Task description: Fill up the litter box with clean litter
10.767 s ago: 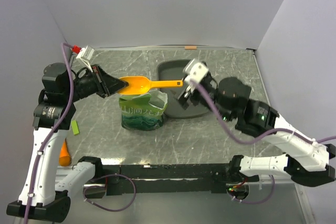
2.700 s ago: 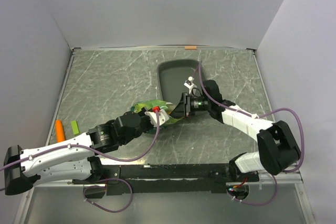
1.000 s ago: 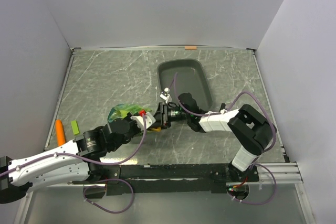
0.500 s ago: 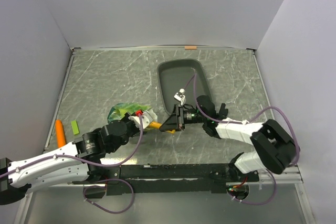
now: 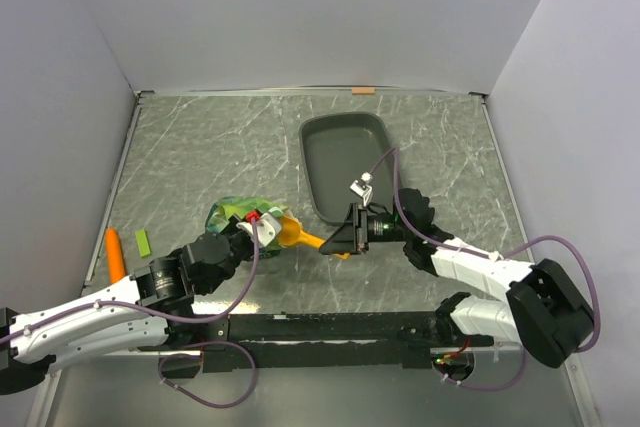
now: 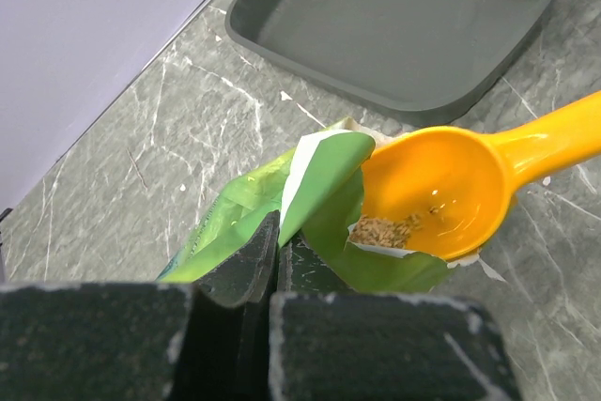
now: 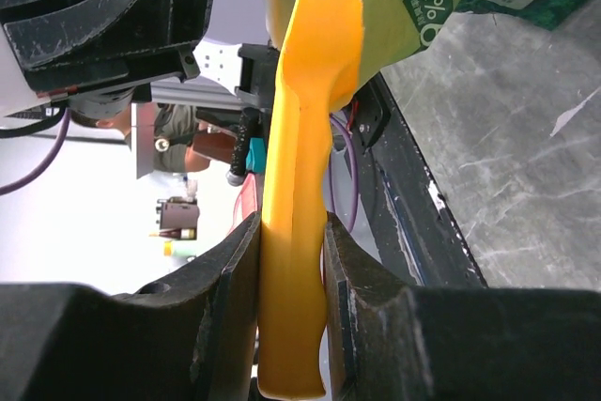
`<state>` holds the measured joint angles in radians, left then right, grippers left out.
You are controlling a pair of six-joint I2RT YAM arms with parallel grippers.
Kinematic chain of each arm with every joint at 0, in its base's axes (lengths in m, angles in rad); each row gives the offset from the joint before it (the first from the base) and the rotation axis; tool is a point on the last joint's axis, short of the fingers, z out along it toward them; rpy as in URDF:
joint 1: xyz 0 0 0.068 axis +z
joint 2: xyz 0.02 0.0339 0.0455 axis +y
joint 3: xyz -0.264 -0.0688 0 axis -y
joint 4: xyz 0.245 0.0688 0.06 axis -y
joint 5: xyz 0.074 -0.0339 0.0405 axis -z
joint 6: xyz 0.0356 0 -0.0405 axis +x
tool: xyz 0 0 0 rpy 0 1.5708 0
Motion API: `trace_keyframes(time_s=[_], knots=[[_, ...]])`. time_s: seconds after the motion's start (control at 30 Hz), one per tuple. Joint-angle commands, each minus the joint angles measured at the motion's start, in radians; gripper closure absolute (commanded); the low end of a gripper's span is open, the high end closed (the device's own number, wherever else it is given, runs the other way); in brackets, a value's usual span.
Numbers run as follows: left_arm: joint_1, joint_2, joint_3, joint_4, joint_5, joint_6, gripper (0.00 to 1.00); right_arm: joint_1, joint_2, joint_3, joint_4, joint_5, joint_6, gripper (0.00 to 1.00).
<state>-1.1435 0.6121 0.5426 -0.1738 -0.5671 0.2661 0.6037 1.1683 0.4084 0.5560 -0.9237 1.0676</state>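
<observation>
The litter box [image 5: 345, 162] [image 6: 404, 25] is a dark grey tray lying at the back centre with nothing visible inside. A green bag [image 5: 232, 215] [image 6: 319, 185] lies in front of it to the left. My left gripper [image 5: 258, 227] [image 6: 277, 232] is shut on the bag's torn top edge. An orange scoop [image 5: 300, 235] [image 6: 451, 185] [image 7: 305, 138] rests with its bowl at the bag's mouth. A small heap of clean litter [image 6: 385, 229] sits in the bowl. My right gripper [image 5: 340, 239] [image 7: 293, 260] is shut on the scoop's handle.
An orange carrot-shaped item [image 5: 115, 252] and a small green piece [image 5: 143, 243] lie by the left wall. A strip of orange tape [image 5: 363, 91] marks the far edge. Walls enclose the marbled table on three sides.
My right gripper has drawn the scoop to the right, so its bowl now shows at the bag's mouth. The left gripper keeps its hold on the bag and has moved down.
</observation>
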Motion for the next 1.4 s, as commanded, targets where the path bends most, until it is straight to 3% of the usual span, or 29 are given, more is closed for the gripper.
trace_keyframes(time_s=[0.0,0.23,0.6,1.1,1.37], knots=[[-0.007,-0.005,-0.013,0.04,-0.01,-0.027,0.99,-0.019,-0.067,-0.025,-0.053,0.005,-0.015,1.0],[-0.007,-0.015,-0.016,0.056,-0.034,-0.022,0.99,-0.027,-0.143,-0.054,-0.113,0.023,-0.014,1.0],[-0.007,-0.031,-0.018,0.06,-0.056,-0.021,0.99,-0.084,-0.254,-0.025,-0.363,0.031,-0.118,1.0],[-0.007,0.005,-0.012,0.071,-0.143,-0.024,0.99,-0.122,-0.43,-0.03,-0.473,0.086,-0.035,1.0],[-0.007,0.077,-0.001,0.077,-0.237,-0.022,0.99,-0.127,-0.47,-0.016,-0.449,0.14,0.049,1.0]])
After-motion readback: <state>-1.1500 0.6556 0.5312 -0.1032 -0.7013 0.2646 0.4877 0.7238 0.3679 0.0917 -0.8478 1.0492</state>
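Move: The right hand grips the orange scoop by its handle, its bowl some 12 cm to the hand's left and 3 cm farther out, in the litter bag's mouth; the bag's middle is about 21 cm left, 2 cm ahead and 8 cm below. The litter box's middle lies roughly 25 cm ahead, 4 cm right and 16 cm down. From the left hand, pinching the bag's rim, the box is about 19 cm ahead, 28 cm right and 19 cm lower. The scoop's bowl, tucked against the rim flap in the bag's mouth, is drawn out sideways by the right hand, which travels about 5 cm right and a little back, rising slightly towards the end and turning some 10 degrees clockwise, grip kept. The left hand keeps its pinch on the rim, shifting only a centimetre or two forward and left with a slight counter-clockwise turn. ##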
